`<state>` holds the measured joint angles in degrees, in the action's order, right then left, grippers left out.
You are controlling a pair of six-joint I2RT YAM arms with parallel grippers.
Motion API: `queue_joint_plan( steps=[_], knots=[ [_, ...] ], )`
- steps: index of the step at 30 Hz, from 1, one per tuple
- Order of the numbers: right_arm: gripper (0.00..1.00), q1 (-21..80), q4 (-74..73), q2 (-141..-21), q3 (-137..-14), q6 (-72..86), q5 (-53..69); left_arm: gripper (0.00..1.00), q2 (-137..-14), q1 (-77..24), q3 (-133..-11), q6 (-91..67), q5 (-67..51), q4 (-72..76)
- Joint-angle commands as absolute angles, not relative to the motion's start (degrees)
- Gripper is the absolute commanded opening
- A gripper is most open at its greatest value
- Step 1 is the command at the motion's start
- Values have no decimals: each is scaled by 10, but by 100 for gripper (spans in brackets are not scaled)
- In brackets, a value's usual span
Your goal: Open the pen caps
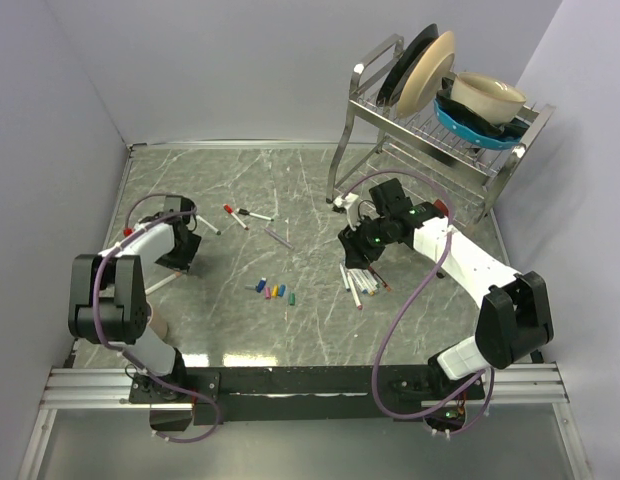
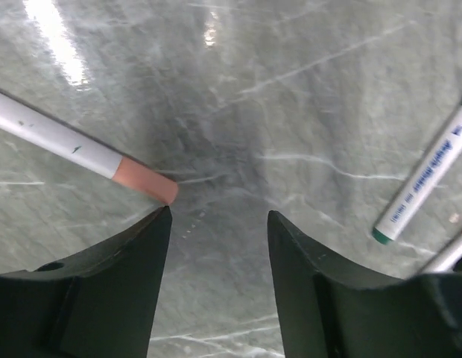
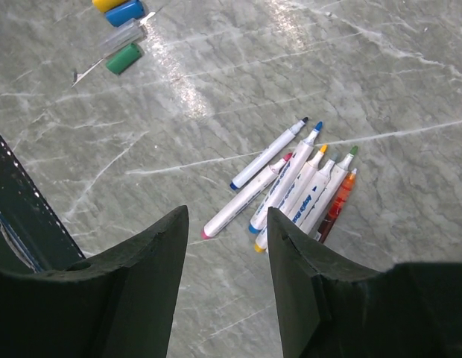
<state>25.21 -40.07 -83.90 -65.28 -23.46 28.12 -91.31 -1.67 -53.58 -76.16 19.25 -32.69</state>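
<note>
Several loose pen caps (image 1: 275, 292) lie in a row at the table's middle; the right wrist view shows a blue (image 3: 125, 13) and a green one (image 3: 124, 58) of them. A white pen with a pink cap (image 2: 145, 181) lies just off the left fingertip of my left gripper (image 2: 218, 212), which is open and holds nothing. In the top view that gripper (image 1: 180, 262) hangs over the pen (image 1: 162, 285). My right gripper (image 3: 227, 211) is open and empty above a pile of uncapped pens (image 3: 290, 186), also seen from above (image 1: 362, 283).
Two capped pens (image 1: 245, 214) and a clear barrel (image 1: 278, 237) lie behind the caps. A green-ended pen (image 2: 425, 179) lies right of my left gripper. A metal dish rack (image 1: 430, 110) with plates and bowls stands at the back right. Walls close the table's left and back.
</note>
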Motion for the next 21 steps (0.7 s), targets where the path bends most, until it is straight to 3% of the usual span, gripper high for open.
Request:
queue_joint_plan(
  steps=[1, 17, 21],
  knots=[
    [54, 259, -400, -816, -650, -243, 292, 62, -917, -9, -555, -782, 195, -360],
    [55, 267, -401, -825, -649, -246, 286, 86, -899, 70, -525, -773, 175, -360],
    [56, 267, -399, -825, -649, -246, 285, 85, -905, 96, -520, -775, 163, -355]
  ],
)
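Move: The orange-capped pen lies with its middle about 7 cm to the left of the left gripper, 5 cm back and some 2 cm below; its cap end is much nearer, only a couple of centimetres off to the left and back. The green-capped pen is roughly 11 cm ahead and 4 cm to the right, the red-capped one about 12 cm ahead and 13 cm right. From the right gripper, the orange-capped pen is some 52 cm left, 2 cm back and 11 cm down. Open the left fingers wider while easing back and a touch lower, then swing the left gripper left over the orange-capped end, about 5 cm leftward and 2 cm back in all. Turn it some 10 degrees counter-clockwise as it goes, keeping the fingers pointed down and not yet closing on the pen. ##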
